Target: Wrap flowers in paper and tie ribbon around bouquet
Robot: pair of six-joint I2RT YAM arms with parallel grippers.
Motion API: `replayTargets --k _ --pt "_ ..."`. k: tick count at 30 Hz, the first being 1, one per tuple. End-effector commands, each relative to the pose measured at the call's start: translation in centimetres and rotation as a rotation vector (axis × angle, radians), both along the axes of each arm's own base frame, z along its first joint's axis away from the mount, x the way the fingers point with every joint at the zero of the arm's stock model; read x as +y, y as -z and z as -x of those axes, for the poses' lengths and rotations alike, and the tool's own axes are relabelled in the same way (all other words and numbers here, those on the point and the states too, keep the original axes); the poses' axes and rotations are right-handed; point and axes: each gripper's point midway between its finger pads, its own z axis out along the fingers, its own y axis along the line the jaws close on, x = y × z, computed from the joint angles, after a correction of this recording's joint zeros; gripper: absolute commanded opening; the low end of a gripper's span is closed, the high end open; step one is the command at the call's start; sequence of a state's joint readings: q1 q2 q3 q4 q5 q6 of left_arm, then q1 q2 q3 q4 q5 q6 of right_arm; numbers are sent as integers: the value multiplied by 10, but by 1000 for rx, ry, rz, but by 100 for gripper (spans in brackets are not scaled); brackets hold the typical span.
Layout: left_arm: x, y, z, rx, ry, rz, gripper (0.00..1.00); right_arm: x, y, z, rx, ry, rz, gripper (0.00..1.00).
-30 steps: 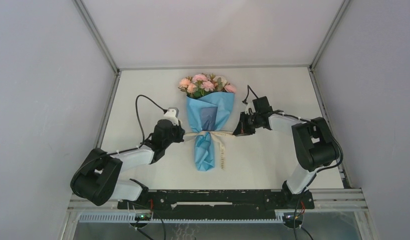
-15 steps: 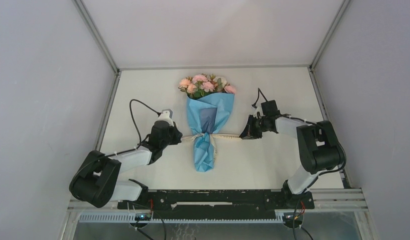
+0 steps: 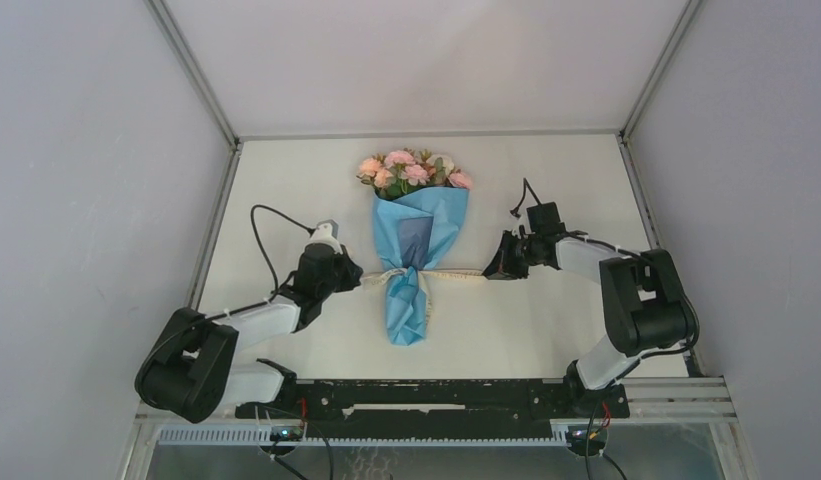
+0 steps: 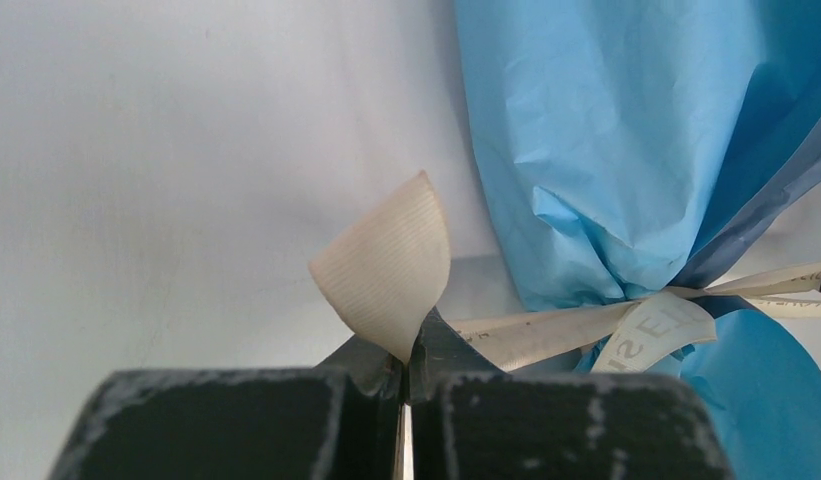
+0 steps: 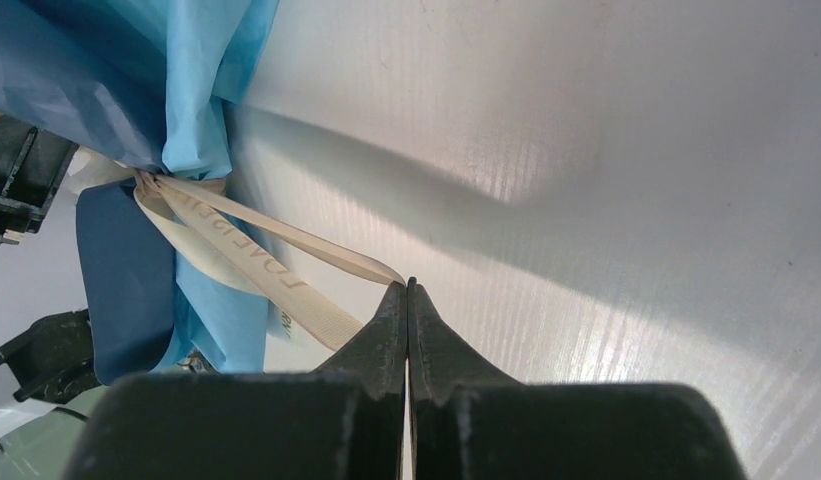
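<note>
The bouquet [image 3: 414, 255] lies mid-table, pink and cream flowers [image 3: 411, 170] at its far end, wrapped in light-blue paper [image 4: 606, 130] that narrows toward me. The cream ribbon [image 3: 456, 271] circles its pinched waist and runs out tight to both sides. My left gripper [image 3: 354, 280], just left of the waist, is shut on one ribbon end [image 4: 391, 265], which curls up above the fingertips. On the right side, my right gripper [image 3: 494, 270] is shut on the other ribbon end [image 5: 316, 250], pinched at the very tips.
The white table [image 3: 546, 330] is walled by grey panels left, right and behind. A metal rail [image 3: 436, 395] runs along the near edge by the arm bases. Black cables loop off each wrist.
Both grippers have drawn outward from the bouquet, left arm leftward, right arm rightward. The ribbon has pulled taut and its loose tail by the waist has been drawn in.
</note>
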State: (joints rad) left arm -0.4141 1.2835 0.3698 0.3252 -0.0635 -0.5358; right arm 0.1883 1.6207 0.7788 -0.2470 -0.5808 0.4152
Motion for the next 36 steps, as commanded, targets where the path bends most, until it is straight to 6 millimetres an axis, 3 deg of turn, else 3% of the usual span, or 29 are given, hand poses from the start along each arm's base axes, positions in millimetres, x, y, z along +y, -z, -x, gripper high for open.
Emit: replayTargets --k 1,15,18,19,21,23,24,25,29,32,36 --pt "49 20 7 40 -153 -126 0 -49 14 -5 -13 128 197 0" --pt "47 21 20 30 -145 -85 0 -47 13 -6 -30 114 191 0" --pt "18 8 26 -9 6 2 0 -34 5 -8 -62 60 179 0" --pt "4 1 31 -23 82 35 8 -31 2 -8 -76 40 190 9" --pt "-8 -9 34 -64 145 39 53 -24 -5 -8 -106 19 190 38" --pt "-6 -13 36 -84 136 39 82 -21 -18 -11 -139 25 172 81" --pt "-3 -14 37 -86 120 38 91 -21 -24 -12 -156 32 168 97" --pt "0 -14 39 -81 108 37 98 -22 -30 -13 -175 44 171 99" --pt "0 -33 43 -114 101 71 100 -33 -63 -22 -296 103 207 100" --pt "13 -67 29 -190 2 66 100 -48 -97 -28 -444 170 278 100" --pt "44 -128 8 -407 -112 37 100 -79 -155 -30 -695 277 390 100"
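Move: The ribbon knot at the bouquet's waist lies about 9 cm to the right of the left hand and 2 cm ahead, and about 13 cm to the left of the right hand and 1 cm ahead, a touch lower than both. The flower heads are some 21 cm ahead of the left hand and 10 cm to its right. The wrapped stem end is about 8 cm back and 8 cm to its right. Keep both ribbon ends pinched and draw the left one slowly back about 2 cm, away from the knot, while the right hand all but holds its place. Then open both grippers wide to let the ribbon go, easing the left hand a little farther back before lifting it, and raise the right hand about 10 cm, drifting away from the bouquet as its wrist turns some 30 degrees. ##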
